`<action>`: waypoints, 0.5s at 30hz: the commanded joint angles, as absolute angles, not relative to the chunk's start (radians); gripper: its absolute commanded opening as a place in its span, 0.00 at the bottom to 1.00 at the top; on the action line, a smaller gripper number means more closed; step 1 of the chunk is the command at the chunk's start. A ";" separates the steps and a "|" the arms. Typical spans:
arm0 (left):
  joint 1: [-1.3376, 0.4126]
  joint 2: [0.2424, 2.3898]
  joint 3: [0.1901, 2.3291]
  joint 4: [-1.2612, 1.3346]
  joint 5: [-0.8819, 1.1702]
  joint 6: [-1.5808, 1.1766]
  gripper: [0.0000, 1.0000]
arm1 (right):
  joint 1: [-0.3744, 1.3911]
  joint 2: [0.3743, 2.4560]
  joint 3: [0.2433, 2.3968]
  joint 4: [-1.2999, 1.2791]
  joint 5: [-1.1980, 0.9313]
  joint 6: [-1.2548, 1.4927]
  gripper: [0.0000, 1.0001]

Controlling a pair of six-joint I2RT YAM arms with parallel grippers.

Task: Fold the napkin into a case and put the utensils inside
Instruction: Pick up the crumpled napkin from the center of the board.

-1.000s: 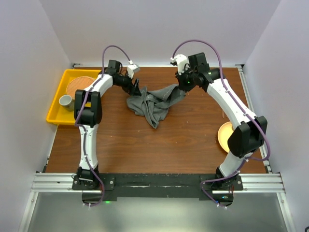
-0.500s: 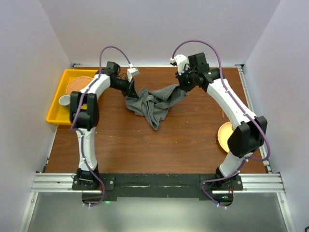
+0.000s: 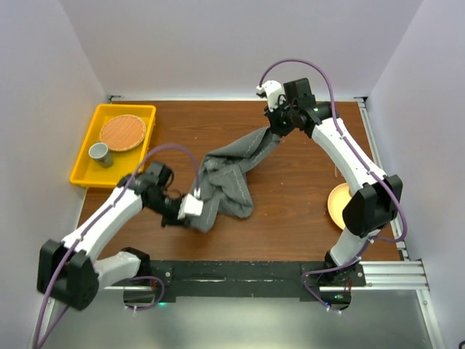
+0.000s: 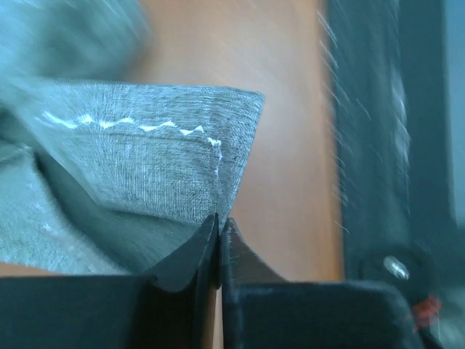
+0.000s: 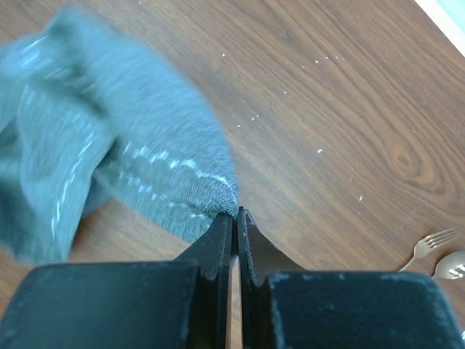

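The dark grey napkin [image 3: 231,173] hangs bunched and twisted in a diagonal band between both grippers; no case is in view. My left gripper [image 3: 203,211] is near the table's front left, shut on one hemmed corner of the napkin [image 4: 152,156], with the fingertips [image 4: 220,219] pinched together. At the back centre my right gripper [image 3: 278,133] is shut on another corner of the napkin [image 5: 156,163], held well above the wood. Two of the utensils, a fork [image 5: 433,243] and a spoon [image 5: 452,265], lie on the table at the lower right of the right wrist view.
A yellow tray [image 3: 81,173] at the back left holds a round woven mat [image 3: 122,132] and a small cup [image 3: 99,153]. An orange plate [image 3: 336,205] sits at the right, partly behind the right arm. White walls close in three sides.
My left gripper closed on a napkin corner and swung from the back left to the front left, dragging the cloth out into a long diagonal. The right gripper stayed put.
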State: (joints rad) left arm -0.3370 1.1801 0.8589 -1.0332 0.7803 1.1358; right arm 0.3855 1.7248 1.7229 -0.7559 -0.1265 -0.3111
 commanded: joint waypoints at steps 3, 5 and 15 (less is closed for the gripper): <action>-0.368 0.982 0.768 -0.915 0.568 1.119 0.54 | 0.382 1.700 1.730 -0.756 -0.166 -0.298 0.00; -0.359 1.041 0.860 -0.861 0.566 1.057 0.60 | 0.383 1.707 1.726 -0.755 -0.167 -0.295 0.00; -0.334 1.304 0.985 -0.430 0.609 0.850 0.65 | 0.382 1.752 1.750 -0.758 -0.164 -0.288 0.00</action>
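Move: Ahead and to the right of the left hand, which still pinches the napkin's near corner, the bunched middle of the napkin lies about 14 cm forward, 15 cm right and 7 cm lower. Level with that hand's far side, the yellow tray is some 30 cm ahead and 36 cm left; the grey cup in it is about 27 cm ahead, 42 cm left. From the right hand, which pinches the far corner, the napkin's middle is roughly 19 cm back, 17 cm left and 18 cm below. Flicking its corner the last 3 cm or so back towards the base and as much down, the left hand opens and lets the napkin go, then reverses forward about 14 cm and up some 6 cm, over the near left of the napkin towards its middle, fingers staying open and the wrist turning roughly 20 degrees. The right hand stays in place, keeping its pinch on the raised far corner. ##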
